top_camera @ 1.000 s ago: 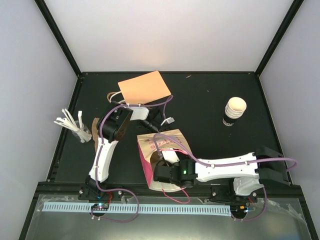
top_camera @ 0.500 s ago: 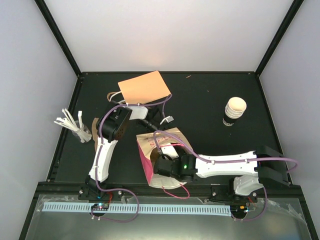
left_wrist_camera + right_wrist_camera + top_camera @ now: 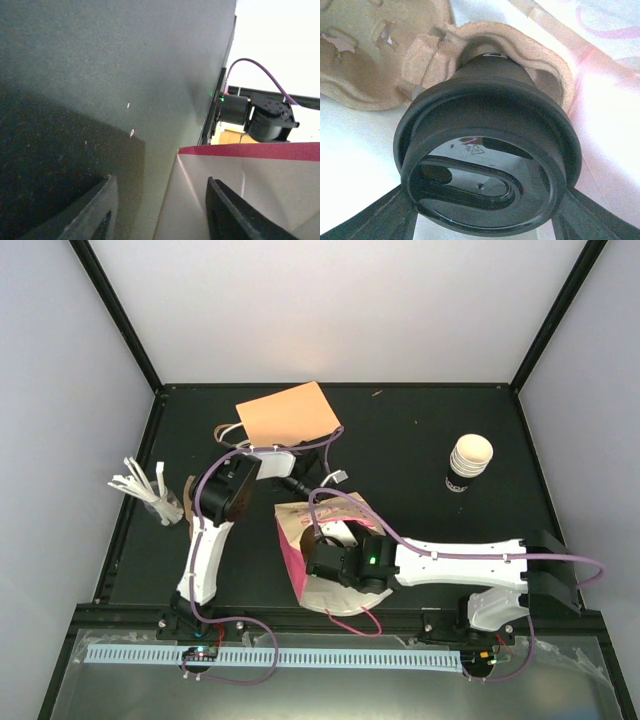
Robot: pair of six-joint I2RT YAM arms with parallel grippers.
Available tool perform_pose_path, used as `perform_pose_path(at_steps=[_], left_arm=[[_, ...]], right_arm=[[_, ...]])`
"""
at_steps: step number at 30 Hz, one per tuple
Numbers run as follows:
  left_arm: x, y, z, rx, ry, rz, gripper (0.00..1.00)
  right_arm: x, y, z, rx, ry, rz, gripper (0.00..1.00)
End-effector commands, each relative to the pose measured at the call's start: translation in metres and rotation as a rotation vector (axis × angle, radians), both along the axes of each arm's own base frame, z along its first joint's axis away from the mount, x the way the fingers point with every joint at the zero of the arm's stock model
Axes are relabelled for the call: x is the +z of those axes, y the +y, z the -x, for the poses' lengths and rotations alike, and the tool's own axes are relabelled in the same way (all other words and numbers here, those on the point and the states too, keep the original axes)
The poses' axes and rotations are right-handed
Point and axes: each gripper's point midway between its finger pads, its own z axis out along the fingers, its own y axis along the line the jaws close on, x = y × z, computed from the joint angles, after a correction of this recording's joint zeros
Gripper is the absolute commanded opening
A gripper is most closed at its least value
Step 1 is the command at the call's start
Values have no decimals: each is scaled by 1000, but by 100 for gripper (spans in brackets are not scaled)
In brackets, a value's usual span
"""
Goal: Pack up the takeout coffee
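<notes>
The pink and white paper bag stands upright near the table's front edge, its mouth open upward. My right gripper reaches into it. There its fingers press both sides of a dark cup's black lid. That cup sits in the brown pulp carrier. My left gripper hovers open at the bag's upper edge, and the bag wall stands between its fingers without being pinched. A stack of cream-white paper cups with a dark lower part stands apart at the back right.
A flat orange paper bag lies at the back left. A bundle of thin white sticks and a brown pulp piece sit at the left edge. Black frame rails border the dark table.
My left gripper has opened and let go of the bag's edge. The right arm has shifted slightly back and right in the bag with the lidded cup, and its fingers have narrowed slightly.
</notes>
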Motion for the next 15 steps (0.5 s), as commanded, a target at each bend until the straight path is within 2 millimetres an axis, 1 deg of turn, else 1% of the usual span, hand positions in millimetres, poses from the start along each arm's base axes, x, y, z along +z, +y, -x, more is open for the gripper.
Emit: perform_pose_path(at_steps=[1,2,3,4,6,7,8,10,12,14,15], left_arm=[[7,6,-15,27,-99,-165,57],[10,10,-24,50,-118,-181,62],[16,12,-31,68,-131,-177,69],[24,13,-38,83,-146,-166,78],[37,17,-49,108,-179,-166,92],[41,19,-53,116,-197,-181,97],[45,22,-57,124,-215,-198,99],[52,27,-62,136,-241,-222,99],[57,33,-65,151,-260,-238,99],[56,37,-66,160,-263,-246,99],[54,36,-64,156,-248,-234,99]], right_arm=[[-6,-15,17,45,165,77,70],[-4,-17,19,47,180,85,70],[-2,-20,20,48,192,94,70],[1,-21,21,54,206,98,70],[7,-23,22,64,230,98,70],[10,-23,23,71,252,97,71],[12,-24,24,82,272,102,70],[17,-28,25,88,290,129,70],[22,-33,23,84,285,160,73],[28,-38,20,77,268,182,75],[30,-38,19,74,259,185,75]])
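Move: The right hand is already inside the tipped takeout bag with the lidded coffee between its fingers. The drink carrier round the cup lies about 5 cm ahead, 3 cm to the left and 7 cm below; the bag's middle is some 3 cm ahead, 3 cm left and 4 cm below. The left hand is low by the bag's far edge, with the bag's middle roughly 9 cm back, 1 cm right and 6 cm higher, and the flat orange bag about 15 cm ahead, 8 cm left and 3 cm down. Keeping its hold on the lidded coffee in the carrier, the right hand rises some 3 cm inside the bag, then eases down slightly while drifting right and a little back, its fingers tipping about 10 degrees more steeply downward. The left hand opens from half to wide and comes free of the bag's far lower edge, backing off forward, up and left by some 7 cm. ##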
